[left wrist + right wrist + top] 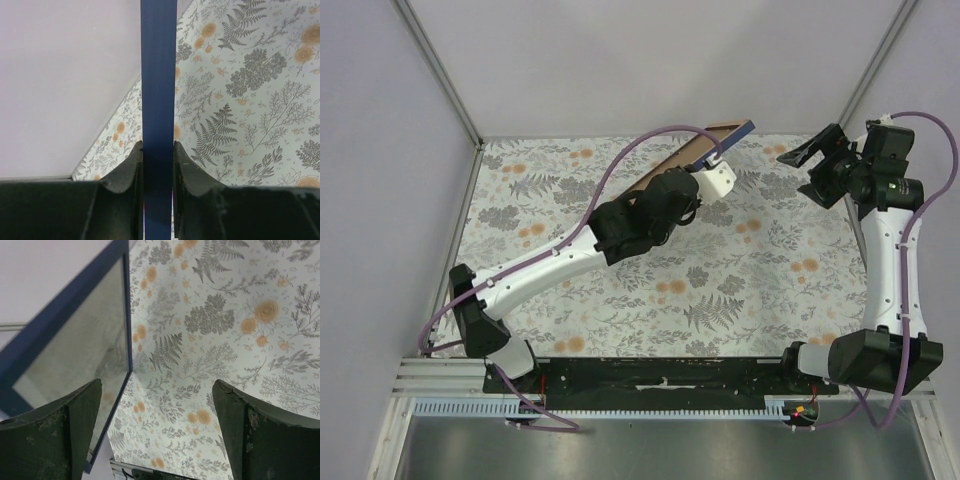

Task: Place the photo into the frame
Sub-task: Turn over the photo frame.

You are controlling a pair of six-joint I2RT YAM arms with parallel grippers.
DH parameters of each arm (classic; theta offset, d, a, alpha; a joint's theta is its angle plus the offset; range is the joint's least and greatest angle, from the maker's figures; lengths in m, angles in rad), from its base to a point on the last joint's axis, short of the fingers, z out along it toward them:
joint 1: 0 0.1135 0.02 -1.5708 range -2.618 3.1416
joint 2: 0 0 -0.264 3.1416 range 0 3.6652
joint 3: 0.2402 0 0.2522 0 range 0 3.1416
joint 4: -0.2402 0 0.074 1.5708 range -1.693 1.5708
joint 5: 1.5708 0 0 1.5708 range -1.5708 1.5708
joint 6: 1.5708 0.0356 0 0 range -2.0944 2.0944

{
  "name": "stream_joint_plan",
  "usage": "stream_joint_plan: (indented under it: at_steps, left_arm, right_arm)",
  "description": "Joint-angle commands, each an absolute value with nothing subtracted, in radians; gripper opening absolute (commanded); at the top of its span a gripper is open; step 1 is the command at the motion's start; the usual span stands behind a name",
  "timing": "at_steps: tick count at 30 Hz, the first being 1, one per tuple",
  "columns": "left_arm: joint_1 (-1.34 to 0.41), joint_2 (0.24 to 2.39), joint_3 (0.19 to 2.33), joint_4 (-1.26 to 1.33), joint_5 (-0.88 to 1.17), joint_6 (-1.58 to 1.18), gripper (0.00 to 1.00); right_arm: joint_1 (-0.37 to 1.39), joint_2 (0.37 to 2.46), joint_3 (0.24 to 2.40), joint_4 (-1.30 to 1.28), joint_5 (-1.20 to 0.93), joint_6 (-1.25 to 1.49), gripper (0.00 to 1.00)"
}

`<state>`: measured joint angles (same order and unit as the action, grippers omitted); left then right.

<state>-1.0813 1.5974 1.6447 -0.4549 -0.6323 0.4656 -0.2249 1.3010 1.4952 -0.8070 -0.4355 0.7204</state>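
The frame [692, 152] is held up in the air over the back of the table, tilted, with its light brown face up toward the camera and a dark blue rim. My left gripper [712, 163] is shut on that rim; in the left wrist view the blue rim [159, 75] runs straight up between the two fingers [127, 170], which press on both sides. My right gripper [810, 152] hangs open to the right of the frame, apart from it. In the right wrist view the frame [75, 305] shows a greyish glossy panel [80, 355] inside the rim; I cannot tell whether that is the photo.
A floral cloth [720, 270] covers the table. Pale walls close in the back and both sides [390, 150]. A metal rail with the arm bases [660, 375] runs along the near edge. Purple cables loop above both arms.
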Motion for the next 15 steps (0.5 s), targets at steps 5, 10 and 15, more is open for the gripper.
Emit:
stream_joint_plan:
  at_steps: [5, 10, 15]
  left_arm:
    - [-1.042, 1.684, 1.982, -0.56, -0.663, 0.321, 0.02]
    - [-0.996, 1.736, 2.12, -0.64, -0.647, 0.224, 0.02]
    - [-0.936, 1.793, 2.264, -0.713, -0.624, 0.126, 0.02]
  right_arm:
    - [-0.225, 1.299, 1.37, -0.724, -0.459, 0.69, 0.98]
    - [-0.222, 1.319, 1.289, -0.69, -0.466, 0.672, 0.98]
    - [-0.207, 1.342, 1.23, -0.664, -0.466, 0.654, 0.98]
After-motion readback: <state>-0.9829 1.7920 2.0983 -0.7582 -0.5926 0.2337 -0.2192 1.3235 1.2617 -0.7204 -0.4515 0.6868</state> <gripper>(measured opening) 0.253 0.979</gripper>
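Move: The photo frame is already off the table, its long edge pinched in the left hand; its middle hangs about 12 cm below that hand, some 6 cm to its left and 1 cm ahead. From the open right hand the frame's middle lies roughly 20 cm to the left, 3 cm ahead and 11 cm lower. Nothing else lies near it on the cloth. Left, still pinching the photo frame, rises forward 5 cm, twisting 15 degrees; right, open, sinks 8 cm. ##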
